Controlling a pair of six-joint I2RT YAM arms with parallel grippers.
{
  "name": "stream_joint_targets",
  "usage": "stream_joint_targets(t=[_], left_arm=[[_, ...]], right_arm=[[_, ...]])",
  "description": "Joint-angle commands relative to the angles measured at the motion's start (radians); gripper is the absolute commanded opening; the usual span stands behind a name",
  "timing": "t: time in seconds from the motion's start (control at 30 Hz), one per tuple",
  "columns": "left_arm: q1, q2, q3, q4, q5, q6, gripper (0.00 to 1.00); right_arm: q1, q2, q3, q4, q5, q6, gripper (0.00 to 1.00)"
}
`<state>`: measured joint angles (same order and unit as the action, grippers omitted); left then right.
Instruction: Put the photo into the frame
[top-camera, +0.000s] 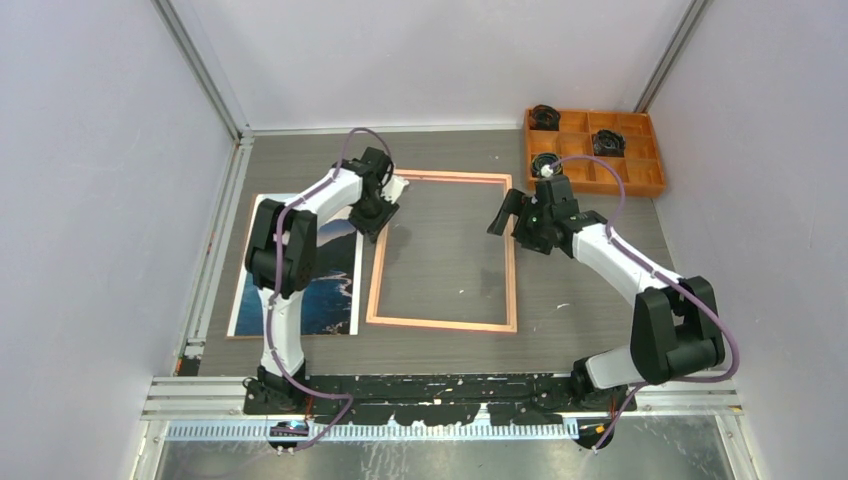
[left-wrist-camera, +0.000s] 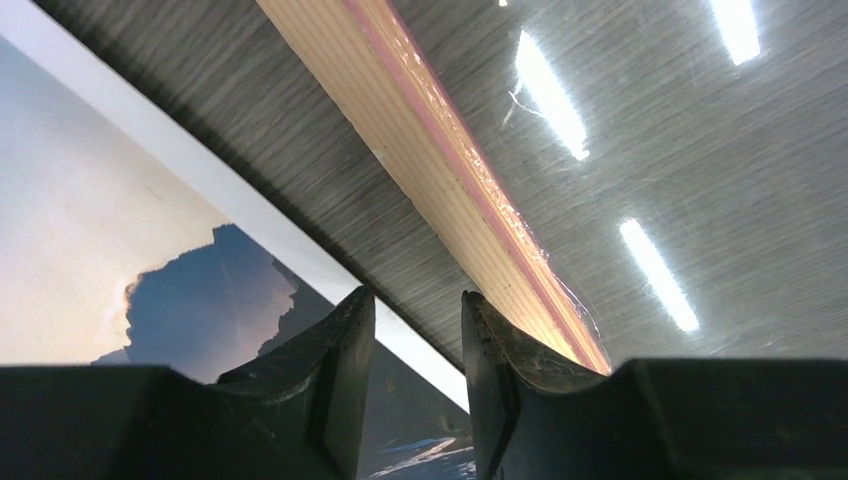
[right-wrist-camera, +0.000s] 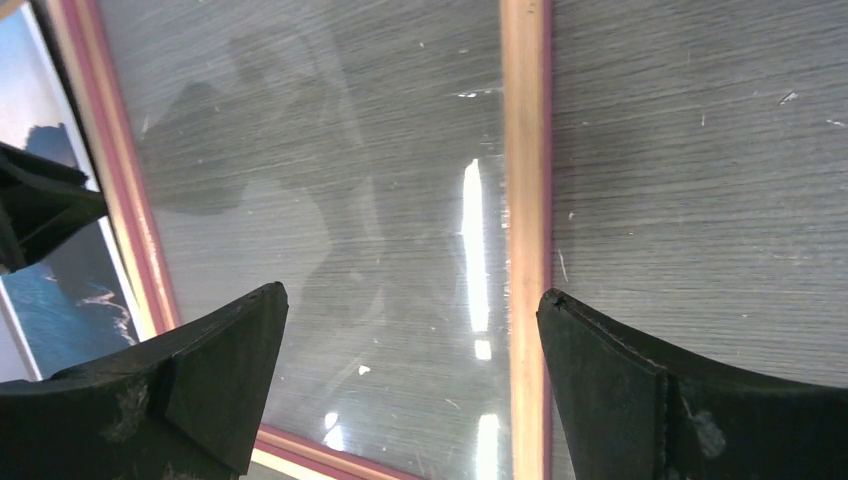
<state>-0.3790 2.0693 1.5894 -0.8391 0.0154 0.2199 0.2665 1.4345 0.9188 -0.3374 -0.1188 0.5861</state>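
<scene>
The frame (top-camera: 440, 323) lies flat in the middle of the table, a thin pink-and-tan border with a glossy clear pane inside that mirrors the ceiling lights. To its left lies the photo (top-camera: 335, 290), a seascape with dark mountains, partly under the left arm. My left gripper (top-camera: 378, 222) hovers low over the gap between the frame's left rail (left-wrist-camera: 440, 140) and the photo (left-wrist-camera: 120, 240). Its jaws stand slightly apart with nothing between them. My right gripper (top-camera: 505, 215) hangs over the frame's right rail (right-wrist-camera: 524, 150), open wide and empty.
An orange compartment tray (top-camera: 595, 150) with dark round items stands at the back right. Pale walls close in the table on three sides. A metal rail (top-camera: 440, 395) runs along the near edge by the arm bases.
</scene>
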Motion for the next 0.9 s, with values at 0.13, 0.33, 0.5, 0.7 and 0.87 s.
stream_joint_targets(t=[0.13,0.33,0.5,0.7,0.87], left_arm=[[-0.065,0.000,0.088,-0.040,0.054,-0.021,0.39],[-0.032,-0.059,0.094,-0.090,0.067,-0.010,0.40],[0.125,-0.196,0.107,-0.173,0.046,0.001,0.46],[0.403,-0.382,-0.049,-0.169,-0.008,0.089,0.63],[0.574,-0.508,-0.274,-0.078,-0.092,0.196,0.66]], right_arm=[[0.012,-0.088,0.024,0.015,-0.008,0.057,1.00],[0.151,-0.060,0.098,-0.001,0.107,0.097,1.00],[0.328,0.066,0.224,0.051,0.187,0.164,1.00],[0.529,0.335,0.520,0.064,0.217,0.191,1.00],[0.630,0.545,0.722,0.051,0.163,0.207,1.00]])
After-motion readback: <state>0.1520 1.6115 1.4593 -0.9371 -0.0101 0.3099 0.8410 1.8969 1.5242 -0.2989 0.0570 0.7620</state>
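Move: The left hand, low beside the frame's left bar, has the middle of the photo about 15 cm to its left, 7 cm back and some 2 cm below; the frame's middle is roughly 15 cm to its right and 4 cm back. From the right hand, high near the frame's right bar, the photo's middle lies about 44 cm left, 4 cm back and 8 cm down, with the frame's middle 14 cm left and 1 cm back. Keep the left fingers pushing the frame's left bar rightward about 3 cm, then lift away and sweep left some 25 cm over the photo to above its far-left part, rising, opening wider and turning counter-clockwise about 25 degrees. Raise the right gripper slightly, then swing it wide open about 27 cm left across the frame towards the photo's right edge. ##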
